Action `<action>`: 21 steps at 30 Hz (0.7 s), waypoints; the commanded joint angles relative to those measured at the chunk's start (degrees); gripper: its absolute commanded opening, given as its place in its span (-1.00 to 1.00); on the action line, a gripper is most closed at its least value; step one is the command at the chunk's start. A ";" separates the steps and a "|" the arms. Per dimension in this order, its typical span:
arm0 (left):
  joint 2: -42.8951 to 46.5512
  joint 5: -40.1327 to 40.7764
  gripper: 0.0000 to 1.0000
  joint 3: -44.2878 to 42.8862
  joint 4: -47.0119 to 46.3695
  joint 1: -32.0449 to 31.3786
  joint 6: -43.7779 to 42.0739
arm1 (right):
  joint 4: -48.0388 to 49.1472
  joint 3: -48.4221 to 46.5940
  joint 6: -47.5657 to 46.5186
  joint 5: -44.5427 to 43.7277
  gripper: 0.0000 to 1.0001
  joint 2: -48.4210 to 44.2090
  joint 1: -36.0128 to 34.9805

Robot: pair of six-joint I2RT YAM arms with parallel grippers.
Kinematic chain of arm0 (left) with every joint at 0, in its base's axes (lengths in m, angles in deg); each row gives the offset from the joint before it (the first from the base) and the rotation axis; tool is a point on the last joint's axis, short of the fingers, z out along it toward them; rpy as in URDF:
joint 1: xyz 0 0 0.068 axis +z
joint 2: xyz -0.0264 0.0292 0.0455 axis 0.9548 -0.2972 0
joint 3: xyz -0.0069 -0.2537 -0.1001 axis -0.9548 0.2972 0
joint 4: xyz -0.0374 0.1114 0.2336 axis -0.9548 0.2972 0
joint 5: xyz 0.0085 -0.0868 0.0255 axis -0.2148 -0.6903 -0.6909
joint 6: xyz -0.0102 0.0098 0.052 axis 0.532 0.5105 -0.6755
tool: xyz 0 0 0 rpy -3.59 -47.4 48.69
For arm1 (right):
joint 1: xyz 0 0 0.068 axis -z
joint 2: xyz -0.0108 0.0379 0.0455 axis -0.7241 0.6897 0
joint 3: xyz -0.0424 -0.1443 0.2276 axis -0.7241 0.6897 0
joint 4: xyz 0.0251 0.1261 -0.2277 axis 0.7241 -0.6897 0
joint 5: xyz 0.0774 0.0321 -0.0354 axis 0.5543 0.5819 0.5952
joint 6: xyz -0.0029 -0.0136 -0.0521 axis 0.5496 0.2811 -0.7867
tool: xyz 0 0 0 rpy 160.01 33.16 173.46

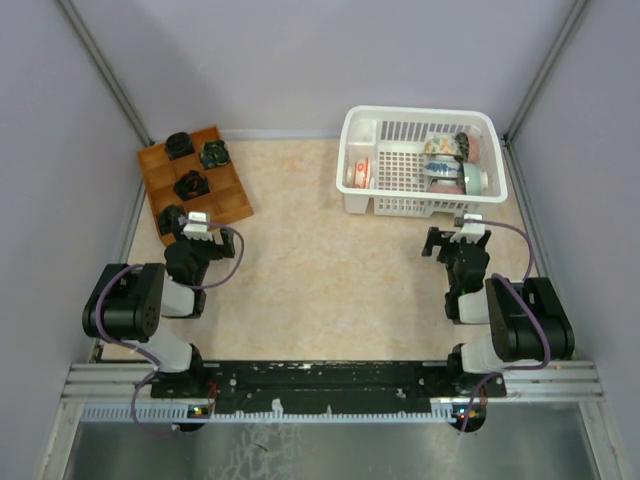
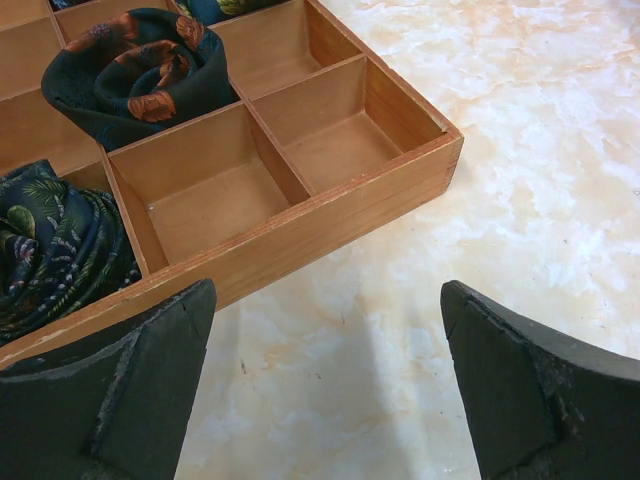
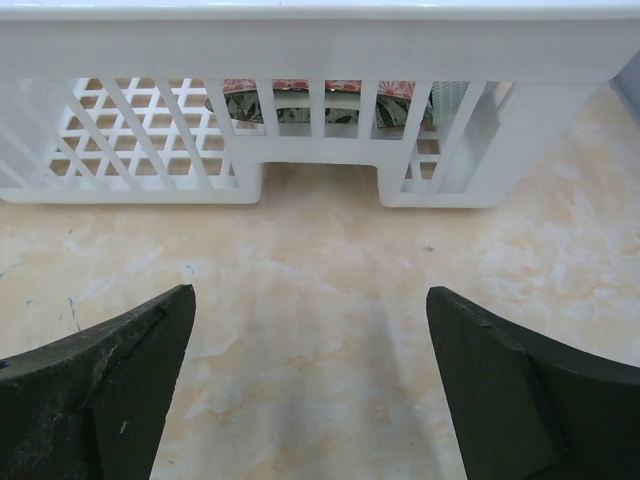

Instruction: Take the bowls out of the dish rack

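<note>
The white dish rack stands at the back right of the table. In it stand several bowls on edge: a blue-speckled one, a pinkish one and a pale green one. An orange-red bowl sits at the rack's left end. My right gripper is open just in front of the rack's near wall, low over the table, holding nothing. Through the slots a patterned bowl shows. My left gripper is open and holds nothing.
An orange-brown compartment tray lies at the back left, with dark rolled items in some cells. Its near corner is just ahead of the left fingers. Grey walls close in both sides and the back.
</note>
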State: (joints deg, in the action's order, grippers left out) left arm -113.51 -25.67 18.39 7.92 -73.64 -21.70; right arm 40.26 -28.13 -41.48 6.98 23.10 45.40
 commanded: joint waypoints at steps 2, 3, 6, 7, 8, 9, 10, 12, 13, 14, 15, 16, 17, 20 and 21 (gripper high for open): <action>1.39 -0.74 0.99 -1.31 1.07 -0.12 -0.38 | 3.30 -0.95 0.62 -3.30 0.98 -1.72 -0.10; 3.21 -0.85 0.99 -2.19 4.31 -0.13 -0.49 | 1.06 -0.92 1.01 -4.82 0.98 -5.18 -0.15; 9.86 1.77 0.99 -7.73 20.22 -0.13 0.08 | -14.40 -5.09 2.67 -8.08 0.99 -15.26 -0.15; 11.46 3.78 0.99 -9.52 24.78 -0.08 1.58 | -19.67 -7.07 5.00 -10.49 0.99 -17.94 -0.15; 12.66 5.98 0.99 -11.20 28.44 -0.12 4.01 | -24.61 -8.98 7.56 -12.27 0.99 -20.50 -0.15; 13.94 7.31 0.99 -12.75 32.18 -0.12 6.37 | -28.72 -10.57 9.24 -12.92 0.99 -22.72 -0.14; 14.68 7.57 0.99 -13.93 34.96 -0.13 8.73 | -32.73 -12.12 11.04 -13.28 0.99 -24.99 -0.12; 15.81 5.29 0.99 -15.38 37.95 -0.10 13.15 | -40.25 -14.91 14.14 -13.34 0.99 -28.80 -0.14; 16.52 3.93 0.99 -15.52 38.12 0.00 15.61 | -43.14 -16.36 14.57 -11.77 0.99 -30.29 -0.15; 17.26 3.03 0.99 -15.52 38.44 0.00 19.38 | -45.85 -18.86 14.37 -9.36 0.99 -31.16 -0.08; 18.00 2.24 0.99 -15.45 38.68 0.04 23.01 | -49.15 -20.58 14.55 -6.78 0.99 -31.37 -0.10; 18.74 0.02 0.99 -15.69 39.17 0.44 26.16 | -52.36 -24.43 15.24 -4.69 0.99 -30.84 -0.08; 19.13 -3.01 0.99 -15.99 39.00 0.82 27.85 | -55.33 -27.43 15.87 -1.83 0.99 -29.73 -0.13; 19.62 -9.19 0.99 -17.71 39.64 0.91 31.17 | -64.40 -38.04 15.84 4.37 0.99 -24.03 -2.70; 19.80 -10.24 0.99 -17.95 39.66 0.89 32.11 | -67.22 -41.18 14.17 2.72 0.98 -21.85 -5.11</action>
State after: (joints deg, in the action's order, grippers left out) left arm -95.21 -27.35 3.20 44.29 -73.18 1.33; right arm -12.15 -57.70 -27.28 4.01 -4.28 45.00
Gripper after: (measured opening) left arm 0.996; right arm 0.992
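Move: The blue-patterned bowl in the rack is about 19 cm ahead of my right hand, 1 cm left and some 2 cm lower. At much that height, the pink bowl is 14 cm ahead and 1 cm left, the green bowl 15 cm ahead and 4 cm right. From my left hand, the red-and-white bowl lies 18 cm ahead, 31 cm right and 2 cm lower; the wooden box's middle is 15 cm ahead, 4 cm left and 4 cm lower. I lift my right hand fast, about 18 cm nearly straight up, from low in front of the rack to above its near rim, veering right, then back left; its left side rolls up and its fingers tip up slightly. My left hand climbs some 8 cm with a little reach forward, then swings right towards the rack, rolling its left side down about 25 degrees. Both grippers stay wide open and empty. ##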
